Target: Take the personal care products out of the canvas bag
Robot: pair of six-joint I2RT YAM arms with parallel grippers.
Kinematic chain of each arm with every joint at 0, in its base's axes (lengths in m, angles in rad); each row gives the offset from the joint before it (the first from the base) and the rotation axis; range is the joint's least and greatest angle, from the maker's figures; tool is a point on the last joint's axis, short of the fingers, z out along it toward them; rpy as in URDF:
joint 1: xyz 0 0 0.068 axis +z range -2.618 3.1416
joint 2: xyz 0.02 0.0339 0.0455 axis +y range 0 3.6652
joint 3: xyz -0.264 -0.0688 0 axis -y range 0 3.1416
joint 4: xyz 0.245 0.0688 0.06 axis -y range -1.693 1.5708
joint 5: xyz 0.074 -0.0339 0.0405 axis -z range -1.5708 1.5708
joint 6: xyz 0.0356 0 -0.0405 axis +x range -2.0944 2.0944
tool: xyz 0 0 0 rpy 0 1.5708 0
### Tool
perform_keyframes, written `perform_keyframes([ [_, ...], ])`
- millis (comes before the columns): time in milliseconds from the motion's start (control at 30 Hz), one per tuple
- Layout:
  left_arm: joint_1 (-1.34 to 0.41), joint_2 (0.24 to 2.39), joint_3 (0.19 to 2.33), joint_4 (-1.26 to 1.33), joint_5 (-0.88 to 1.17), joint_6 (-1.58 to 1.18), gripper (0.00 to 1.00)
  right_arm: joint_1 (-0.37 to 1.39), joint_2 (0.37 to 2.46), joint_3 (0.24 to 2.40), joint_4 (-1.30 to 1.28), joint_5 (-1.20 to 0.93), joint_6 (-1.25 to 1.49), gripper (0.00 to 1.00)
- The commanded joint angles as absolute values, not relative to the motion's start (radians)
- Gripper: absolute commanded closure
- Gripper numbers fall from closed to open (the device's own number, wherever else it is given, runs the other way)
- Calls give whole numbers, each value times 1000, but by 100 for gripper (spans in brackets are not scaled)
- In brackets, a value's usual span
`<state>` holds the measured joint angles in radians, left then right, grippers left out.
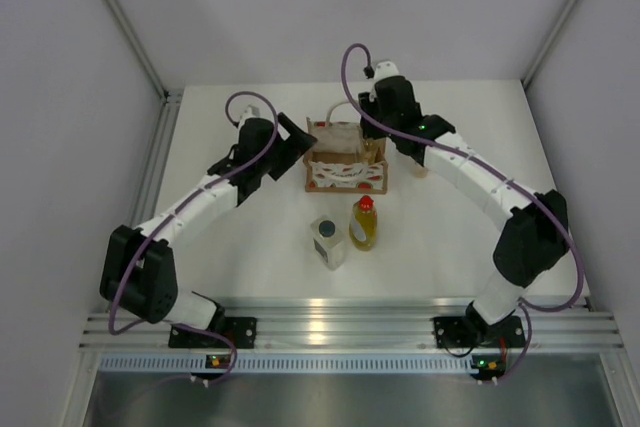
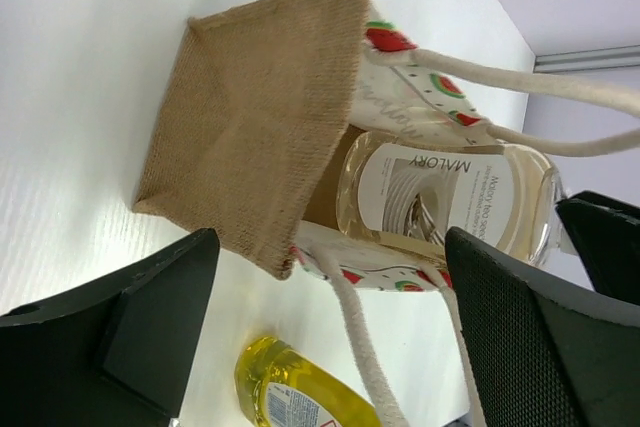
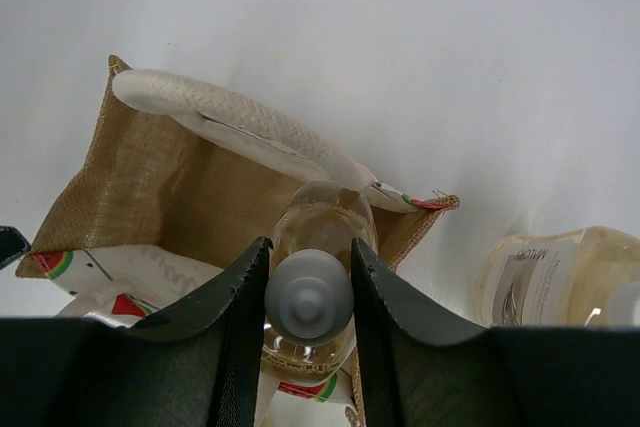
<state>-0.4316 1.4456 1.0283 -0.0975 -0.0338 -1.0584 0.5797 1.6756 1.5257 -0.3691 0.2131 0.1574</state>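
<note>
The canvas bag [image 1: 345, 175] stands at mid-table, its brown side [image 2: 260, 117] facing my left gripper [image 2: 330, 332]. That gripper [image 1: 300, 142] is open beside the bag's left side, holding nothing. My right gripper [image 3: 309, 297] is over the bag's mouth [image 3: 130, 187], shut on the grey-white cap of a slim pale amber bottle [image 3: 325, 222] that stands in the bag [image 2: 450, 197]. A second slim amber bottle [image 3: 560, 277] stands on the table right of the bag. In front of the bag stand the yellow bottle with the red cap [image 1: 364, 224] and the squarish pale bottle with the dark cap [image 1: 328, 241].
The bag's whitish handles [image 2: 520, 82] loop out toward the left wrist camera, one strand [image 2: 360, 347] hanging beyond the left fingers. White walls close in the table at the back and sides. An aluminium rail [image 1: 340, 322] runs along the near edge.
</note>
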Motion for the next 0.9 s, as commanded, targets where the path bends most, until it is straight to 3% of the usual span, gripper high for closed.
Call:
perform_keyframes([
  [0,-426,1397,1126,-104,-49,-924,2,574,1552,1624,-285,181,146,100],
  [333,-426,1335,1243,-241,-52,-677,1,577,1505,1670,-311,153,114,100],
  [867,-426,1053,1115,-411,-141,-600,1,577,1509,1851,-391,160,81,100],
])
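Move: The right hand grips the white-capped bottle by its cap, its lower part still in the canvas bag; the bag's middle is about 1 cm ahead, 6 cm left and 17 cm below this hand. The set-out clear bottle stands about 15 cm right, level with the hand, and the yellow bottle about 18 cm back and 2 cm left, both some 15 cm lower. From the open left hand, just off the bag's left rim, the bag's middle is about 4 cm ahead, 12 cm right, 12 cm below. The right hand keeps its hold on the bottle's cap and draws it almost straight up out of the bag by about 10 cm, easing slightly back early on while its fingers tip up a little. The left hand, its fingers staying wide open, first rises steeply away from the bag's left side, then swings back and to its left, ending some 11 cm higher and about 5 cm both back and left, with the wrist rolling and the fingers tipping up. ##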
